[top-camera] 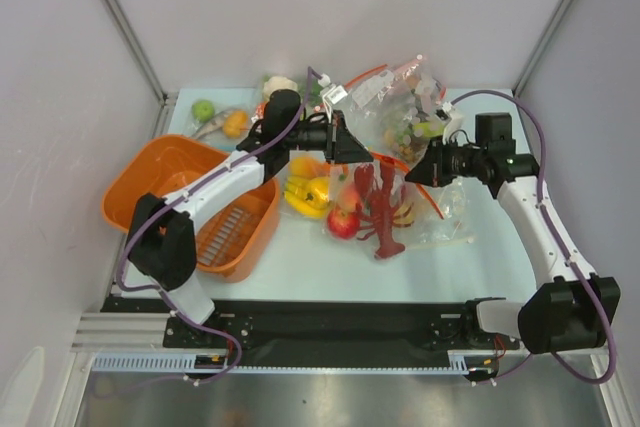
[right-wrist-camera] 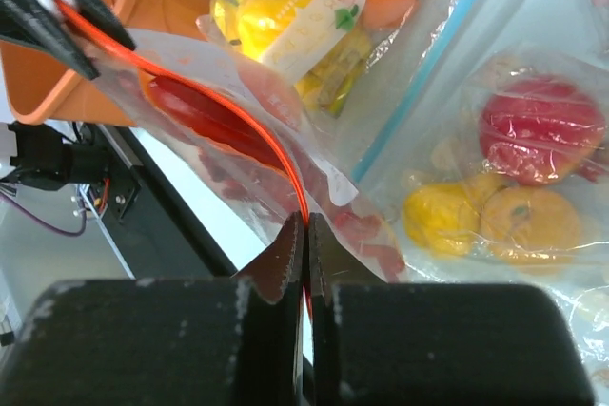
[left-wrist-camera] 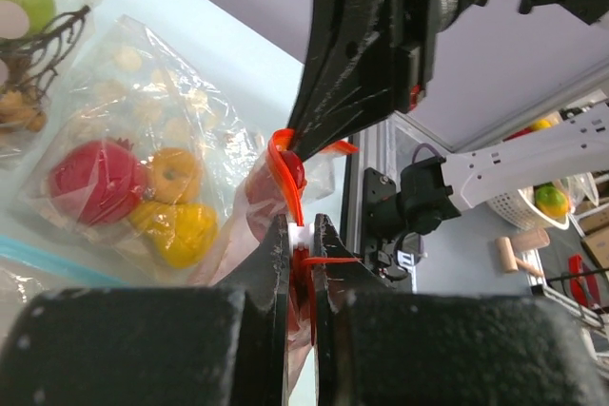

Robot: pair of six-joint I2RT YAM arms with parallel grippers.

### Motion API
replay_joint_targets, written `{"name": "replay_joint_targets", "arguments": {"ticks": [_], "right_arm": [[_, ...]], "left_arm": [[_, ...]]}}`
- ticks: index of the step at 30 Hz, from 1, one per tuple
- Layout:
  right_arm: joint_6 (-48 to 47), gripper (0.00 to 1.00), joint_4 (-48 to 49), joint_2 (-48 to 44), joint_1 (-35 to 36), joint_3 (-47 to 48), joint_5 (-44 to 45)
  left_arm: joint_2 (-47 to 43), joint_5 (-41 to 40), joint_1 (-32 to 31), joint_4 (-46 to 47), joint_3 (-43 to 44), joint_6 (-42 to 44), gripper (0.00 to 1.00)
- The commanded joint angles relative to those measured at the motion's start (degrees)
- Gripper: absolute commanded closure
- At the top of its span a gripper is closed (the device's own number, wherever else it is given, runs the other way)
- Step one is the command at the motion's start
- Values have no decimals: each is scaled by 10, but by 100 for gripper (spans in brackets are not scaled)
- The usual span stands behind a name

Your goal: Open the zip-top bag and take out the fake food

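The zip-top bag (top-camera: 432, 215) lies mid-table between both arms, its orange-red zip strip (top-camera: 392, 161) lifted. My left gripper (top-camera: 360, 153) is shut on the strip's white slider end (left-wrist-camera: 301, 233). From the right, my right gripper (top-camera: 412, 174) is shut on the same strip (right-wrist-camera: 297, 187) a short way along. Fake food shows through the plastic: a dark-red lobster (top-camera: 384, 215) and a red apple (top-camera: 343, 223). In the right wrist view the lobster (right-wrist-camera: 195, 109) is a red shape behind the film. In the left wrist view the right gripper's fingers (left-wrist-camera: 352, 83) pinch the strip just above my jaws.
An orange basket (top-camera: 170, 187) stands at the left under the left arm. A blue-zip bag of bananas (top-camera: 308, 193) lies beside the task bag. More bagged fruit (top-camera: 405, 107) is piled behind. A cauliflower (top-camera: 280, 84), a green fruit (top-camera: 204, 109) and an orange fruit (top-camera: 236, 124) sit at the back left.
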Motion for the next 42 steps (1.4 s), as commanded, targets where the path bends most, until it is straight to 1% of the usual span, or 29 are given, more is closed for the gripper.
{"name": "replay_joint_targets", "arguments": {"ticks": [1, 2, 3, 4, 6, 8, 9, 10, 12, 15, 17, 18, 20, 21, 22, 24, 25, 29, 34, 42], "right_arm": [[-1, 100, -27, -14, 5, 57, 5], [4, 100, -35, -21, 7, 86, 9], [8, 100, -42, -27, 13, 98, 10], [14, 100, -44, -43, 14, 108, 9], [35, 100, -33, -58, 25, 106, 12], [52, 100, -28, -65, 31, 107, 7], [56, 100, -32, -62, 36, 117, 2], [56, 100, -54, -59, 47, 132, 3], [43, 100, -74, -58, 62, 167, 33], [22, 100, -90, -55, 64, 150, 44], [22, 100, -114, -42, 59, 156, 23], [26, 100, -111, -37, 59, 158, 1], [41, 100, -88, -43, 59, 144, -14], [52, 100, -67, -50, 58, 134, -23], [57, 100, -61, -50, 55, 118, -29], [65, 100, -55, -44, 44, 111, -58], [70, 100, -55, -44, 42, 111, -66], [76, 100, -52, -51, 29, 108, -95], [103, 100, -28, -60, 6, 86, -128], [118, 100, -19, -66, 4, 69, -149]], "left_arm": [[-46, -31, -3, -66, 60, 76, 100], [-56, -45, -3, -88, 77, 108, 100], [-63, -76, -4, -126, 83, 124, 100], [-70, -87, -4, -133, 86, 145, 100], [-91, -128, -7, -132, 70, 159, 100], [-93, -132, -8, -130, 56, 164, 100], [-91, -133, -10, -143, 58, 165, 100], [-92, -133, -11, -148, 59, 168, 100], [-107, -145, -19, -138, 46, 172, 100], [-111, -169, -20, -127, 25, 175, 100], [-102, -178, -20, -135, 31, 180, 95], [-101, -176, -20, -134, 31, 178, 93], [-105, -172, -20, -119, 18, 165, 86], [-108, -171, -20, -97, 11, 157, 69], [-111, -168, -20, -90, 5, 152, 59], [-114, -160, -20, -77, -10, 143, 46], [-115, -157, -20, -73, -19, 138, 43], [-118, -137, -20, -43, -50, 123, 37], [-115, -120, -20, 0, -84, 96, 36], [-103, -96, -20, 73, -106, 50, 37]]}}
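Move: The lobster bag's zip slider is already pinched in the left fingers; from the right fingers, already shut on the zip edge, it lies some 9 cm to the left, 4 ahead and 5 higher. The lobster's middle is roughly 9 cm back, 5 right and 12 below the left hand. The banana bag lies about 14 cm to the left of the left hand, 4 back and 19 down; the grapes bag is 14 cm ahead of the right hand, 4 right and 16 down. The orange-zipped bag is hoisted by its zip edge in both hands, the right rising nearly 10 cm and coming back about 4, the left rising some 5 cm. Up there the left fingers open and let go of the slider, and that hand sinks back to slightly below its starting height. The right sinks a couple of centimetres, drifts a little left, rolls about 10 degrees and keeps its pinch. ##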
